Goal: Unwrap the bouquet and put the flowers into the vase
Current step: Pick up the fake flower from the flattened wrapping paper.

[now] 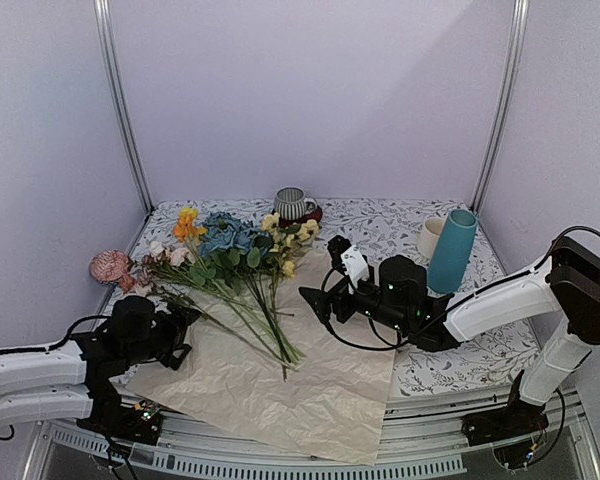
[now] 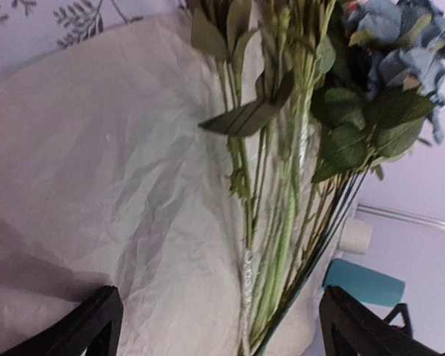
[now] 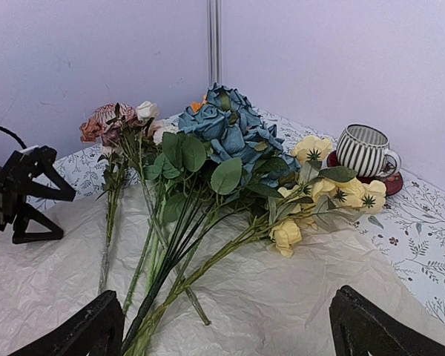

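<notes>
The bouquet lies opened out: the flowers point(image 1: 235, 262) rest in a loose fan on the flat, crinkled peach paper point(image 1: 280, 385), blooms toward the back. My left gripper point(image 1: 183, 335) is open at the left of the stems. In the left wrist view the stems point(image 2: 282, 222) run up between its wide-apart fingers point(image 2: 89, 326), untouched. My right gripper point(image 1: 318, 280) is open to the right of the stems, facing the flowers point(image 3: 230, 148), with bare paper point(image 3: 282, 297) between its fingers point(image 3: 378, 330). The teal vase point(image 1: 451, 250) stands upright at the back right.
A cream mug point(image 1: 430, 238) stands just left of the vase. A striped grey cup point(image 1: 293, 204) sits on a dark red saucer at the back middle. A pink round object point(image 1: 110, 266) lies at the table's left edge. The paper overhangs the front edge.
</notes>
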`<state>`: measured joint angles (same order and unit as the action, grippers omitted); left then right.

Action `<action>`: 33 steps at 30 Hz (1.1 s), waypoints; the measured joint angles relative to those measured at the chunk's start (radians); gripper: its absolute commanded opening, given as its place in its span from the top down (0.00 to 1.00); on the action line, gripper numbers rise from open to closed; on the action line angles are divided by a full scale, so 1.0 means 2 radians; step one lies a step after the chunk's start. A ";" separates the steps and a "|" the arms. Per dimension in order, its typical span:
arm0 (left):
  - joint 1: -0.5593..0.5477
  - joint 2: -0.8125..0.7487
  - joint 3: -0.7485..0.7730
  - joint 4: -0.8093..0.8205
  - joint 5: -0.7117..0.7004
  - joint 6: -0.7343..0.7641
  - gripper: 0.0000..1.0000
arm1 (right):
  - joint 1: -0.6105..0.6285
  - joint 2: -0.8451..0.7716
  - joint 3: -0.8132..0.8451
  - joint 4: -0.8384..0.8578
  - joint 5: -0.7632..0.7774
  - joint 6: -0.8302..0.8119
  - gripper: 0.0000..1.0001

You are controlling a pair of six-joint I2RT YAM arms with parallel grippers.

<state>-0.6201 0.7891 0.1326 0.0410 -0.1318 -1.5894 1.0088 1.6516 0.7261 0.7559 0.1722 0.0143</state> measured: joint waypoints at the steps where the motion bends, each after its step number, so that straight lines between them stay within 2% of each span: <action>1: -0.014 0.012 0.002 -0.001 -0.006 -0.007 0.08 | 0.000 0.000 0.000 0.000 0.000 0.000 0.01; 6: -0.074 0.063 0.028 0.001 -0.039 -0.041 0.11 | 0.000 0.000 0.000 0.000 0.000 0.000 0.01; 10: -0.083 0.103 0.047 0.013 -0.053 -0.052 0.13 | 0.000 0.000 0.000 0.000 0.000 0.000 0.01; 19: -0.080 0.170 0.078 0.026 -0.066 -0.053 0.15 | 0.000 0.000 0.000 0.000 -0.001 0.000 0.01; 26: -0.035 0.216 0.092 0.049 -0.031 -0.046 0.21 | 0.000 0.000 0.000 0.000 -0.001 0.000 0.01; 33: -0.024 0.262 0.109 0.087 -0.006 -0.046 0.30 | 0.000 0.000 0.000 0.000 -0.001 0.000 0.01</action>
<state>-0.6682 1.3140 0.3508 0.2142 -0.1432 -1.6806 1.0088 1.6516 0.7261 0.7555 0.1696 0.0143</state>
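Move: The stem of the leftmost pink flower lies on the wrapping paper, about 5 cm ahead of the left hand, 6 cm to its right and some 4 cm below. The other green stems run roughly 5 cm farther right than that stem and 2 cm farther out. The blue flowers sit about 26 cm ahead of the left hand and 4 cm to its right, near its height. From the idle right hand, the pink flower's stem is some 15 cm left, level fore and aft, and 16 cm below. Rightwards first, by about 3 cm with a slight draw back, then mostly forward and gently down, the left hand comes in low over the paper towards the pink flower's stem, ending roughly 4 cm right, 4 cm ahead and 2 cm lower. Its fingers tip a little more downward and narrow by about a quarter, still open, with the stem coming in between them. ##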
